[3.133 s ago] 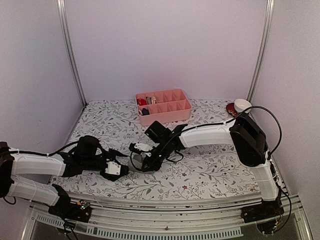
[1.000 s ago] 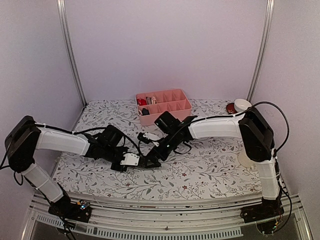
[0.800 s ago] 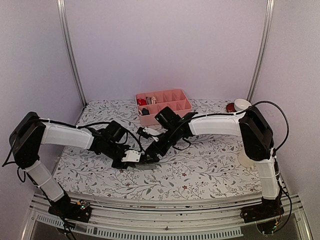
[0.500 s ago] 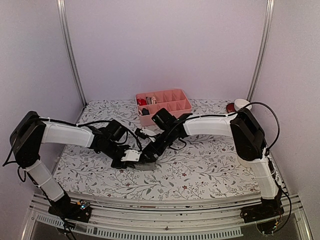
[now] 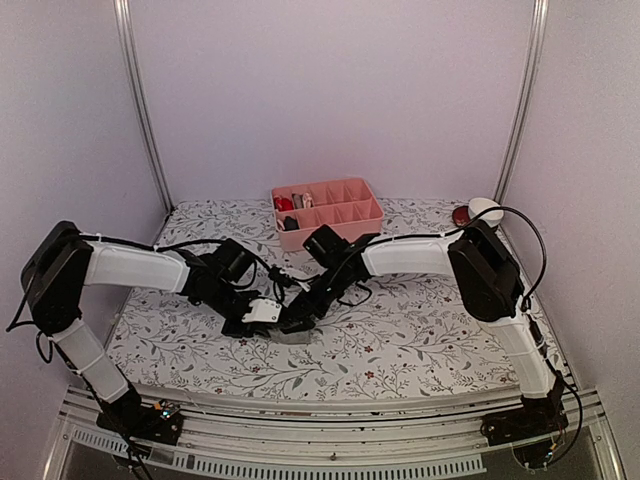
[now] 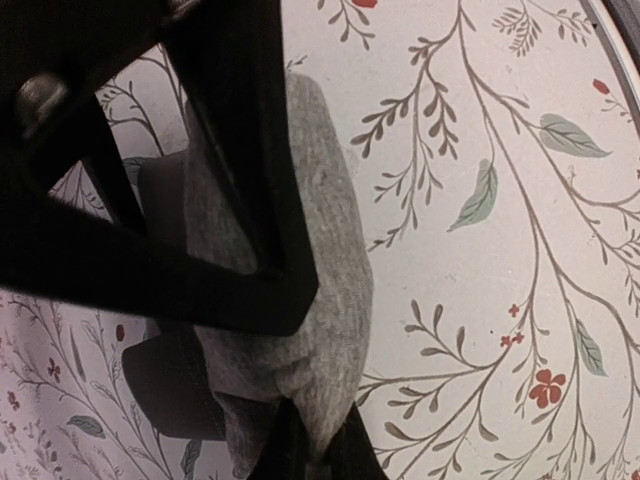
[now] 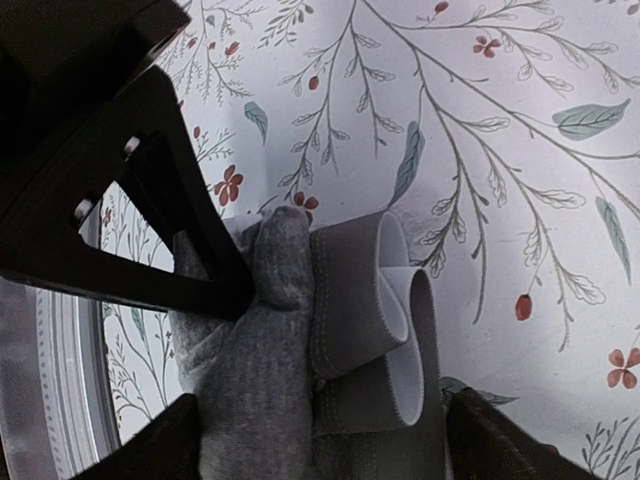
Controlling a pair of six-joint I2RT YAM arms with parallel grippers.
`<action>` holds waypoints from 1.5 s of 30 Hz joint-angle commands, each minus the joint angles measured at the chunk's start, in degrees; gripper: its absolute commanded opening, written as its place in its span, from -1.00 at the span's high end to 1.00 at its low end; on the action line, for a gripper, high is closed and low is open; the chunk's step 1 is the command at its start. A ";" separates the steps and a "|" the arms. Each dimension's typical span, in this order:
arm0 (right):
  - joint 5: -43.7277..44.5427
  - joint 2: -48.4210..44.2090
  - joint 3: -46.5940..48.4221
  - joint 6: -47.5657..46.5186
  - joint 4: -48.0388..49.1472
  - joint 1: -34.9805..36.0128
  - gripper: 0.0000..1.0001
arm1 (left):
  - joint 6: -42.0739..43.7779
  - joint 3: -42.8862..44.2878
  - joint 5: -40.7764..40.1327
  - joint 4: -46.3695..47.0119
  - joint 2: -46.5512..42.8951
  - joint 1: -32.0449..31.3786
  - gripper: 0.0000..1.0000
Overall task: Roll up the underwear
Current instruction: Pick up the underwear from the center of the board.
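Note:
The grey briefs [image 5: 292, 335] lie bunched in the middle of the table, near the front. In the right wrist view they are a partly rolled grey bundle [image 7: 260, 380] with the pale waistband [image 7: 405, 330] looped on its right. My left gripper [image 5: 276, 324] is shut, pinching a fold of the grey cloth [image 6: 310, 300] between its fingertips [image 6: 290, 450]. My right gripper [image 5: 299, 317] is open, with one finger on each side of the bundle [image 7: 330, 455]. The two grippers almost touch. The boxer-briefs with the dark waistband are out of view.
A pink divided tray [image 5: 330, 232] with small items stands at the back centre. A white bowl [image 5: 485, 209] and a red thing [image 5: 461, 215] sit at the back right. Dark cables [image 5: 360, 295] hang by the right forearm.
My left arm has swung in from the near left to the centre and closed on the cloth. My right gripper has slid a little left over the bundle.

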 commanded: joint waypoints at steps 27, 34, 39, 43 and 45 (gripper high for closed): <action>2.71 -7.49 -4.45 -0.48 1.78 -0.63 0.96 | -6.99 -2.81 2.25 4.92 -12.66 3.56 -0.75; 14.41 -16.23 -5.15 3.43 3.83 -2.53 0.96 | -13.22 -11.04 0.49 15.72 -27.71 11.36 -0.97; 27.55 -19.75 -1.79 7.76 3.71 -5.45 0.96 | -17.56 -17.26 -1.36 26.08 -29.18 15.52 -0.97; 32.46 -18.87 3.30 11.12 3.93 -8.49 0.96 | -20.36 -17.53 -4.50 28.69 -25.27 16.20 -0.97; 33.78 -16.83 6.55 11.52 3.97 -9.94 0.96 | -21.65 -17.44 -6.82 29.85 -23.76 16.43 -0.97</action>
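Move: The rolled underwear lies between the right gripper's open fingers, its middle about 2 cm left of that hand, 1 cm back and 1 cm below. The left fingers already pinch its left end, so its middle is about 4 cm to the right of that hand, 1 cm ahead and 1 cm below. The pink box stands roughly 27 cm ahead of the right hand, 6 cm to its right and 2 cm higher. Shut the right fingers on the underwear roll while the left gripper keeps its pinch on the other end, then open the left wide and draw it off, up, left and forward, dipping a little at the end. Lift the roll with the right hand about 16 cm and carry it some 13 cm forward towards the pink box, veering right, turning roughly 30 degrees clockwise and tilting the fingers up. ##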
